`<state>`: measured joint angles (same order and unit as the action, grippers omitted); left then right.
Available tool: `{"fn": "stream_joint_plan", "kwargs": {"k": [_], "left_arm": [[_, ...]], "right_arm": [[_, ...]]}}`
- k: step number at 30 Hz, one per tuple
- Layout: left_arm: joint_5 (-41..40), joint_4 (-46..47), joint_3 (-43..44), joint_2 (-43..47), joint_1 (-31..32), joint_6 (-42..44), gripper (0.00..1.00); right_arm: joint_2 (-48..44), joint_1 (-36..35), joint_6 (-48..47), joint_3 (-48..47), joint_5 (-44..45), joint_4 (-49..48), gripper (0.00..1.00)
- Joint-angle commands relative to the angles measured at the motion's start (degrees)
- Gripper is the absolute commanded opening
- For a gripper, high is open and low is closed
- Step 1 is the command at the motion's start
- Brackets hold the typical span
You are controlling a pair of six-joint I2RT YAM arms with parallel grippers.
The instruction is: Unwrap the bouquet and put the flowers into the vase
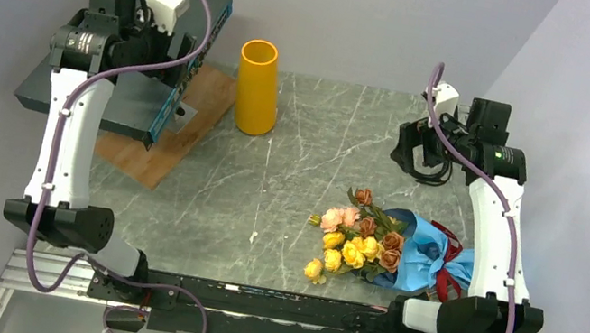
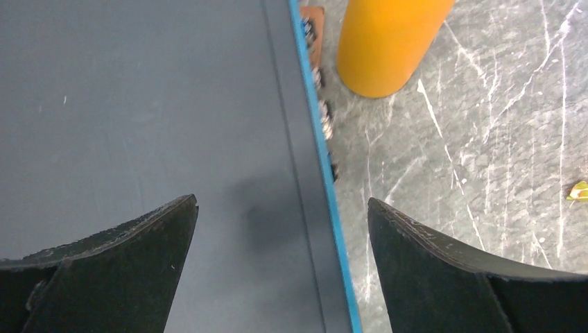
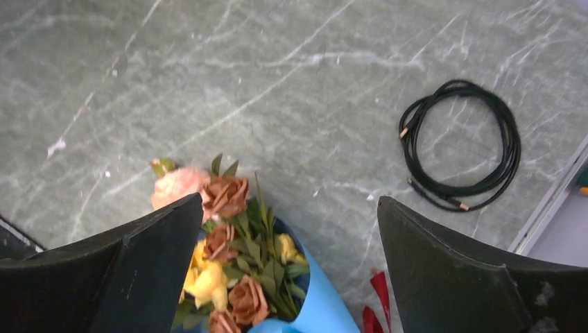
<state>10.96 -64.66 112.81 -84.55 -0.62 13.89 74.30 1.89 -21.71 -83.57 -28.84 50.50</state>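
The bouquet (image 1: pixel 391 248) lies on its side at the near right of the table. Its blue paper (image 1: pixel 426 258) is closed round the stems, with a dark red ribbon (image 1: pixel 445 280) at the right end. The flowers (image 1: pixel 357 237) point left out of the paper. The orange-yellow vase (image 1: pixel 257 86) stands upright at the back centre. My right gripper (image 3: pixel 288 205) hangs open over the table beyond the bouquet, with the flowers (image 3: pixel 236 257) low between its fingers and untouched. My left gripper (image 2: pixel 281 205) is open over a dark box's edge, beside the vase (image 2: pixel 388 41).
A dark grey box (image 1: pixel 120 99) with a blue edge rests on a wooden board (image 1: pixel 177 141) at the back left. A coiled black cable (image 3: pixel 461 149) lies on the marble table (image 1: pixel 295 194) near the right wall. Grey walls close in the back and right.
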Motion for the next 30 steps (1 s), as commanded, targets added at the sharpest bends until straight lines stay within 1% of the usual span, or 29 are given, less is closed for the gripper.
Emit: {"fn": "stream_joint_plan", "kwargs": {"k": [1, 5, 7, 10, 13, 16, 19, 23, 27, 30], "left_arm": [[-2.7, 2.3, 4.8, -3.0, 4.7, 4.8, 0.99], [-4.7, 5.0, 5.4, -4.3, 12.2, 11.2, 0.99], [-3.4, 5.3, 5.8, -5.0, 15.8, 13.4, 1.00], [1.0, 4.4, 5.7, -5.8, 21.6, 16.4, 1.00], [3.5, 5.2, 3.5, -5.5, 28.5, 18.3, 1.00], [5.9, 7.4, -1.2, -3.8, 34.8, 18.3, 0.99], [9.0, 11.6, -9.1, -0.6, 40.0, 16.4, 0.99], [10.2, 15.4, -18.5, 2.0, 45.1, 15.8, 0.99], [12.5, 19.2, -25.2, 4.3, 46.6, 16.4, 0.96], [14.4, 22.6, -29.9, 6.2, 46.6, 17.0, 0.94]], "right_arm": [[1.1, 0.0, -11.9, -3.8, 1.1, 11.8, 1.00], [1.2, 0.1, -19.6, -1.7, 5.6, 18.9, 1.00], [1.3, 0.2, -23.0, 0.2, 7.8, 21.0, 1.00], [2.4, 0.4, -27.6, 1.9, 10.7, 23.7, 1.00], [5.3, 1.3, -31.7, 2.3, 13.5, 25.3, 0.99], [8.3, 2.9, -35.0, 1.9, 15.8, 25.7, 0.99], [10.7, 3.7, -39.6, 2.5, 17.8, 26.2, 0.99], [13.6, 3.8, -44.7, 5.0, 20.3, 25.3, 0.99], [18.5, 3.8, -47.2, 5.2, 19.3, 27.0, 0.98], [22.5, 3.5, -47.6, 5.2, 17.2, 29.3, 0.94]]}}
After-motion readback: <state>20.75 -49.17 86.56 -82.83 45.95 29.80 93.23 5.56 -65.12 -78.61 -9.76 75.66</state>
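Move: About 12 cm back and 13 cm to the right of the right hand lies the ribbon knot on the bouquet's blue wrap, some 24 cm below; the flowers are 11 cm back and 6 cm left, the cable coil 10 cm ahead and 8 cm right, both on the table. From the left hand, the flowers lie 46 cm right, 15 cm back and 33 cm down, the vase 14 cm ahead and 19 cm right. Sinking some 16 cm while drawing right and back, the right hand closes in on the ribbon knot and tips its open fingers from slanting forward to straight down. The left hand swings about 28 cm right across the near side of the vase towards the flowers, turning some 60 degrees clockwise, then also pulls back and drops, fingers wide. ##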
